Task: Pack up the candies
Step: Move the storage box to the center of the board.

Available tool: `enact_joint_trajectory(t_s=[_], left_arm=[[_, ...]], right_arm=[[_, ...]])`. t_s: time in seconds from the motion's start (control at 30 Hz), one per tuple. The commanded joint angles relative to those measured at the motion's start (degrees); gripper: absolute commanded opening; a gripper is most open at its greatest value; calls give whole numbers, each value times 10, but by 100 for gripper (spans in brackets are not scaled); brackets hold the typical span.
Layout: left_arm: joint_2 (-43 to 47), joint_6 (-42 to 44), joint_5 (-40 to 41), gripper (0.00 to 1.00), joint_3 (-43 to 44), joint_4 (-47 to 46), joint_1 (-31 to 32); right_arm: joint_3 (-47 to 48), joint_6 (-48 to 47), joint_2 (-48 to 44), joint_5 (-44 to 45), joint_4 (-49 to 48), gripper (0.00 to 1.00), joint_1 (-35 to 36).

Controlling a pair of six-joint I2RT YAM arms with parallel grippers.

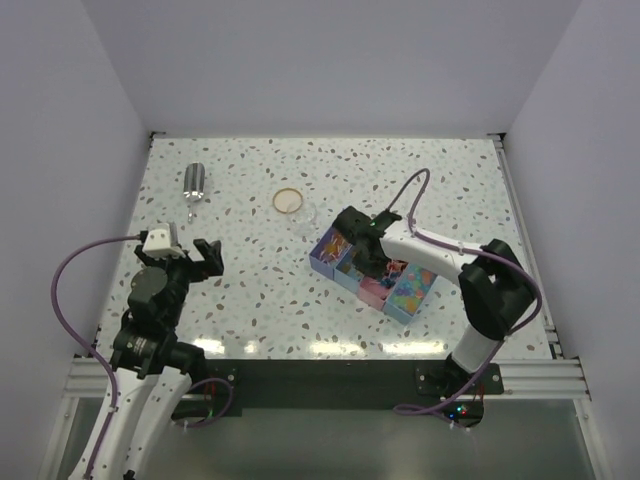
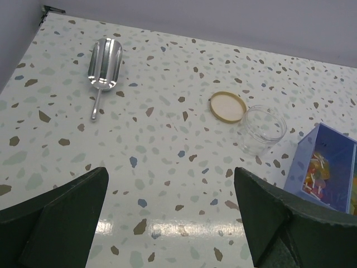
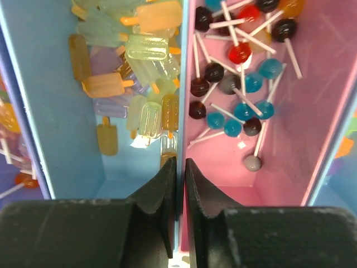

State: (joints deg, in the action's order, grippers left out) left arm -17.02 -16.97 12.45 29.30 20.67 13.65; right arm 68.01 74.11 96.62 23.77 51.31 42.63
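The candies lie in a box of several compartments (image 1: 412,300) at centre right. In the right wrist view, pale popsicle-shaped candies (image 3: 139,53) fill the blue compartment (image 3: 56,134), and small red, dark and blue lollipops (image 3: 240,84) lie in the pink compartment (image 3: 312,111). My right gripper (image 3: 179,164) (image 1: 372,262) reaches down into the box and is shut on the thin wall between these two compartments. My left gripper (image 2: 170,184) (image 1: 208,258) is open and empty above the bare table at the left. Orange candies (image 2: 318,170) show in the box's leftmost compartment.
A metal scoop (image 1: 193,183) (image 2: 104,58) lies at the back left. A clear round jar (image 1: 305,217) (image 2: 261,129) stands open just behind the box, with its tan lid (image 1: 288,200) (image 2: 227,106) flat beside it. Walls enclose the table on three sides.
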Motion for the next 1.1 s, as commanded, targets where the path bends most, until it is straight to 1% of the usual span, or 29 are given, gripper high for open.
enact_joint_trajectory(t_s=[0.0,0.17,0.27,0.37,0.4,0.47,0.5,0.57,0.7,0.73,0.8,0.83,0.87,0.93,0.97,1.03,1.07], left_arm=[[-17,-7,6,100,5,-13,4],[-38,-10,3,100,10,-10,3],[-45,-10,-3,100,11,-10,3],[-56,-11,-6,100,13,-9,3],[-57,-11,-5,100,14,-9,3],[-64,-12,-6,100,15,-9,2],[-67,-13,-7,100,14,-10,3],[-77,-13,-8,100,16,-11,3],[-111,-10,-14,100,18,-22,3],[-122,-13,-15,100,24,-24,3],[-162,-17,-42,99,34,-30,3],[-175,-19,-51,99,43,-33,3],[-203,-22,-54,98,47,-34,3],[-234,-38,-45,99,71,-29,3],[-266,-47,-35,98,80,-20,3],[-302,-66,1,98,109,-7,2],[-339,-69,26,96,118,1,0]], right_arm=[[9,37,16,-59,-16,14,27],[41,-32,37,-112,-40,27,55],[54,-81,43,-139,-57,32,58],[55,-110,49,-173,-80,39,59],[56,-120,50,-195,-97,40,60],[67,-145,51,-210,-102,41,60],[72,-155,51,-210,-97,43,61],[86,-194,37,-200,-77,45,60],[86,-293,-19,-183,-36,49,59],[82,-342,-49,-181,-34,50,59],[74,-393,-81,-167,-32,52,59],[62,-432,-116,-158,-32,52,59],[54,-453,-132,-146,-36,52,56],[29,-498,-164,-142,-52,54,48],[21,-510,-189,-149,-57,54,46],[1,-532,-208,-161,-74,54,45],[-8,-535,-223,-176,-81,54,45]])
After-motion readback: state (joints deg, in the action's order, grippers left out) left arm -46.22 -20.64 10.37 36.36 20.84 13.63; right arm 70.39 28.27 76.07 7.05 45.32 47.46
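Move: The right fingers are down in the storage box, nearly shut on its middle divider; the box's middle is about 3 cm ahead of that hand, 1 cm to its right and 2 cm below. The board's centre is roughly 9 cm ahead and 13 cm left, the clear jar some 15 cm ahead and 19 cm left, and the round lid about 21 cm ahead and 24 cm left. From the raised left hand the box's middle is some 43 cm to the right, about 2 cm ahead and 17 cm below. Low in the storage box, the right hand shoves it left, going about 9 cm left and 3 cm back while its fingers open to roughly half; it then comes free of the divider and climbs about 12 cm, drifting some 4 cm back to the right and turning about 50 degrees counter-clockwise over the whole move. Meanwhile the left hand, fingers still wide open, sinks about 6 cm and then also reaches some 5 cm forward over the board, tipping its fingers down by about 20 degrees. ##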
